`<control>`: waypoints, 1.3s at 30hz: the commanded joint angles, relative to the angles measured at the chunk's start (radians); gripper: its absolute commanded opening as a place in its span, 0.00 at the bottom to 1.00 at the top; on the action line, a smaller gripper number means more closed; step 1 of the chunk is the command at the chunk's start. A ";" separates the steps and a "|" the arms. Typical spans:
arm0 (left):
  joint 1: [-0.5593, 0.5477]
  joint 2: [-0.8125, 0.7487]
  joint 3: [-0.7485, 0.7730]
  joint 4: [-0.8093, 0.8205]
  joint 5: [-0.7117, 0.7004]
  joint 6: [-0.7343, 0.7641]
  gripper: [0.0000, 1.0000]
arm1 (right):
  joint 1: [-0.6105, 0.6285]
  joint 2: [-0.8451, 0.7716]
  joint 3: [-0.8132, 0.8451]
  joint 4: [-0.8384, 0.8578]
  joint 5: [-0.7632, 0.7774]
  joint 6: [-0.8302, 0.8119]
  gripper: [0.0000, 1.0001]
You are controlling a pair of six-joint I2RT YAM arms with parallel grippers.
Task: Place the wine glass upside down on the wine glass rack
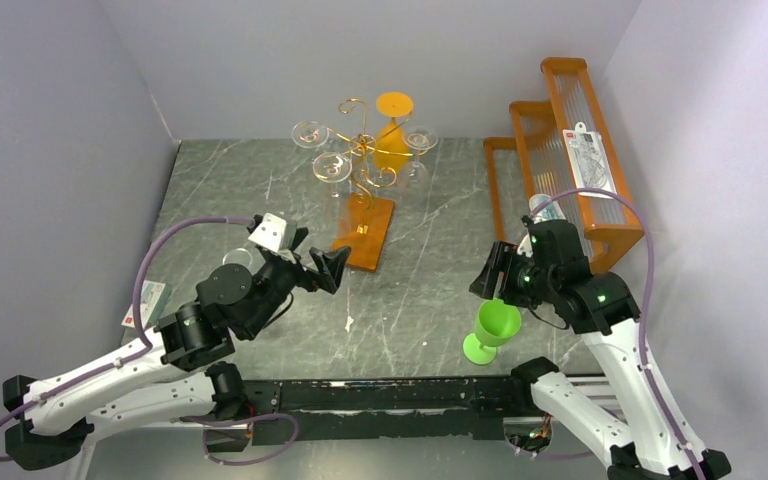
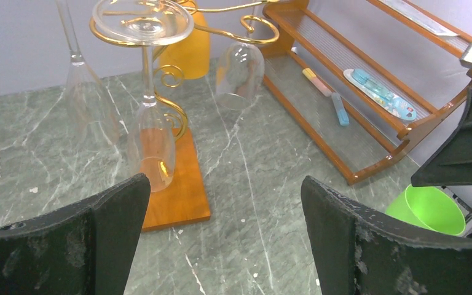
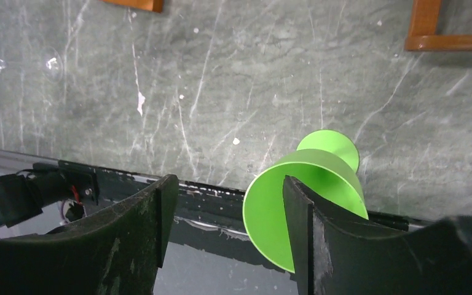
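A green wine glass (image 1: pixel 493 328) stands upright near the table's front edge; in the right wrist view its bowl (image 3: pixel 270 209) opens toward the camera. My right gripper (image 1: pixel 488 276) (image 3: pixel 228 181) hovers just above it, open. Its right finger overlaps the bowl's rim, and I cannot tell whether they touch. The wine glass rack (image 1: pixel 365 160) is a gold wire tree on a wooden base (image 2: pixel 181 190). Several clear glasses and an orange one hang from it upside down. My left gripper (image 1: pixel 318 262) (image 2: pixel 224 181) is open and empty, high over the table in front of the base.
An orange stepped wooden shelf (image 1: pixel 570 150) (image 2: pixel 344 80) stands at the back right with a blue packet (image 2: pixel 378 93) and pens on it. A clear glass (image 1: pixel 235 259) (image 3: pixel 52 61) sits on the table by the left arm. A small card (image 1: pixel 143 303) lies at the left edge.
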 commanded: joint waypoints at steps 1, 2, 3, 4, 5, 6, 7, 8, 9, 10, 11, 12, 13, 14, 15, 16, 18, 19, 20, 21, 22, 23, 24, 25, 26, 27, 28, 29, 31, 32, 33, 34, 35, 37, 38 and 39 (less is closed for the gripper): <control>-0.004 -0.024 -0.010 0.009 -0.034 0.001 0.97 | -0.002 -0.026 0.048 -0.019 0.035 -0.012 0.67; -0.005 -0.029 -0.014 0.014 -0.036 -0.001 0.97 | -0.001 -0.035 0.050 -0.015 0.023 -0.017 0.67; -0.005 -0.031 -0.018 0.018 -0.037 -0.004 0.97 | -0.002 -0.042 0.047 -0.012 0.011 -0.021 0.66; -0.004 -0.033 -0.021 0.021 -0.037 -0.006 0.97 | -0.001 -0.044 0.041 -0.015 0.000 -0.024 0.65; -0.004 -0.033 -0.022 0.022 -0.036 -0.005 0.97 | -0.001 -0.042 0.031 -0.024 -0.012 -0.026 0.65; -0.004 -0.032 -0.021 0.020 -0.037 -0.004 0.97 | -0.002 -0.040 0.020 -0.034 -0.025 -0.025 0.64; -0.005 -0.029 -0.019 0.016 -0.038 -0.005 0.97 | -0.002 -0.039 0.003 -0.043 -0.041 -0.022 0.63; -0.004 -0.028 -0.017 0.011 -0.041 -0.006 0.97 | -0.001 -0.041 -0.016 -0.048 -0.054 -0.013 0.63; -0.005 -0.027 -0.015 0.006 -0.044 -0.008 0.97 | -0.001 -0.047 -0.034 -0.050 -0.073 -0.007 0.62; -0.004 -0.027 -0.014 0.003 -0.048 -0.009 0.97 | -0.002 -0.053 -0.050 -0.054 -0.090 -0.002 0.61; -0.005 -0.028 -0.016 0.000 -0.050 -0.010 0.97 | -0.001 -0.058 -0.062 -0.058 -0.108 0.003 0.61; -0.005 -0.031 -0.020 -0.003 -0.054 -0.014 0.97 | -0.002 -0.058 -0.073 -0.066 -0.129 0.004 0.60; -0.004 -0.032 -0.022 -0.003 -0.056 -0.015 0.97 | -0.002 -0.055 -0.081 -0.074 -0.146 -0.002 0.60; -0.004 -0.035 -0.027 -0.002 -0.057 -0.018 0.97 | -0.002 -0.050 -0.089 -0.083 -0.159 -0.007 0.60; -0.005 -0.037 -0.030 0.000 -0.058 -0.020 0.97 | -0.001 -0.046 -0.098 -0.089 -0.158 -0.012 0.60; -0.005 -0.039 -0.033 0.002 -0.059 -0.022 0.97 | -0.001 -0.042 -0.106 -0.089 -0.148 -0.014 0.60; -0.005 -0.042 -0.037 0.004 -0.062 -0.024 0.97 | -0.002 -0.037 -0.127 -0.077 -0.127 -0.016 0.60; -0.005 -0.044 -0.036 0.002 -0.064 -0.026 0.97 | 0.000 -0.033 -0.135 -0.063 -0.124 -0.015 0.60; -0.004 -0.045 -0.036 -0.003 -0.067 -0.026 0.97 | -0.001 -0.029 -0.145 -0.046 -0.125 -0.014 0.59; -0.004 -0.045 -0.035 -0.008 -0.070 -0.027 0.97 | -0.001 -0.023 -0.157 -0.024 -0.133 -0.015 0.54; -0.005 -0.048 -0.033 -0.012 -0.073 -0.027 0.97 | -0.001 -0.014 -0.167 -0.004 -0.142 -0.018 0.49; -0.004 -0.051 -0.033 -0.017 -0.076 -0.026 0.97 | -0.001 0.004 -0.175 0.010 -0.143 -0.021 0.46; -0.005 -0.052 -0.032 -0.021 -0.080 -0.027 0.97 | -0.001 0.015 -0.179 0.020 -0.138 -0.022 0.43; -0.004 -0.054 -0.029 -0.026 -0.082 -0.026 0.97 | -0.001 0.023 -0.182 0.027 -0.126 -0.023 0.41; -0.005 -0.055 -0.027 -0.032 -0.086 -0.028 0.97 | -0.001 0.029 -0.181 0.029 -0.114 -0.027 0.39; -0.005 -0.057 -0.025 -0.037 -0.089 -0.030 0.97 | -0.001 0.034 -0.179 0.028 -0.100 -0.029 0.38; -0.004 -0.059 -0.024 -0.043 -0.093 -0.033 0.97 | -0.001 0.039 -0.173 0.026 -0.088 -0.034 0.36; -0.004 -0.061 -0.024 -0.046 -0.097 -0.037 0.97 | 0.000 0.045 -0.167 0.023 -0.078 -0.039 0.33; -0.004 -0.067 -0.029 -0.046 -0.100 -0.049 0.97 | 0.001 0.054 -0.155 0.022 -0.068 -0.043 0.25; -0.004 -0.068 -0.032 -0.043 -0.099 -0.052 0.97 | 0.001 0.058 -0.149 0.025 -0.070 -0.046 0.17; -0.005 -0.071 -0.034 -0.043 -0.098 -0.056 0.97 | 0.001 0.060 -0.141 0.027 -0.072 -0.050 0.10; -0.004 -0.072 -0.034 -0.044 -0.097 -0.058 0.97 | 0.001 0.065 -0.130 0.029 -0.073 -0.053 0.03; -0.005 -0.072 -0.031 -0.045 -0.097 -0.062 0.97 | 0.001 0.069 -0.109 0.031 -0.074 -0.055 0.00; -0.004 -0.069 -0.020 -0.053 -0.096 -0.065 0.97 | 0.001 0.077 -0.077 0.039 -0.079 -0.058 0.00; -0.005 -0.068 -0.015 -0.057 -0.096 -0.065 0.97 | 0.001 0.080 -0.061 0.047 -0.087 -0.058 0.00; -0.005 -0.066 -0.009 -0.061 -0.098 -0.069 0.97 | 0.001 0.080 -0.048 0.060 -0.105 -0.059 0.00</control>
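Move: The green wine glass stands upright just below the right hand, its middle about 4 cm back, 4 cm to the right and some 13 cm down. The shelf's near corner lies about 9 cm ahead and 12 cm right of that hand, the wine rack's wooden base roughly 26 cm ahead and 25 cm left, both some 20 cm below. From the left hand the glass is about 34 cm right, 8 cm back and 25 cm down. The right hand's fingers, part open at first, shut on the left side of the green glass's bowl at the rim, one inside and one outside, pinching its wall. To get there the hand rises about 1.5 cm, then goes back and down to some 6 cm below its start, tipping further downward; once closing, it moves up and forward again by about 2 cm each. The empty left hand eases about 2 cm left. ##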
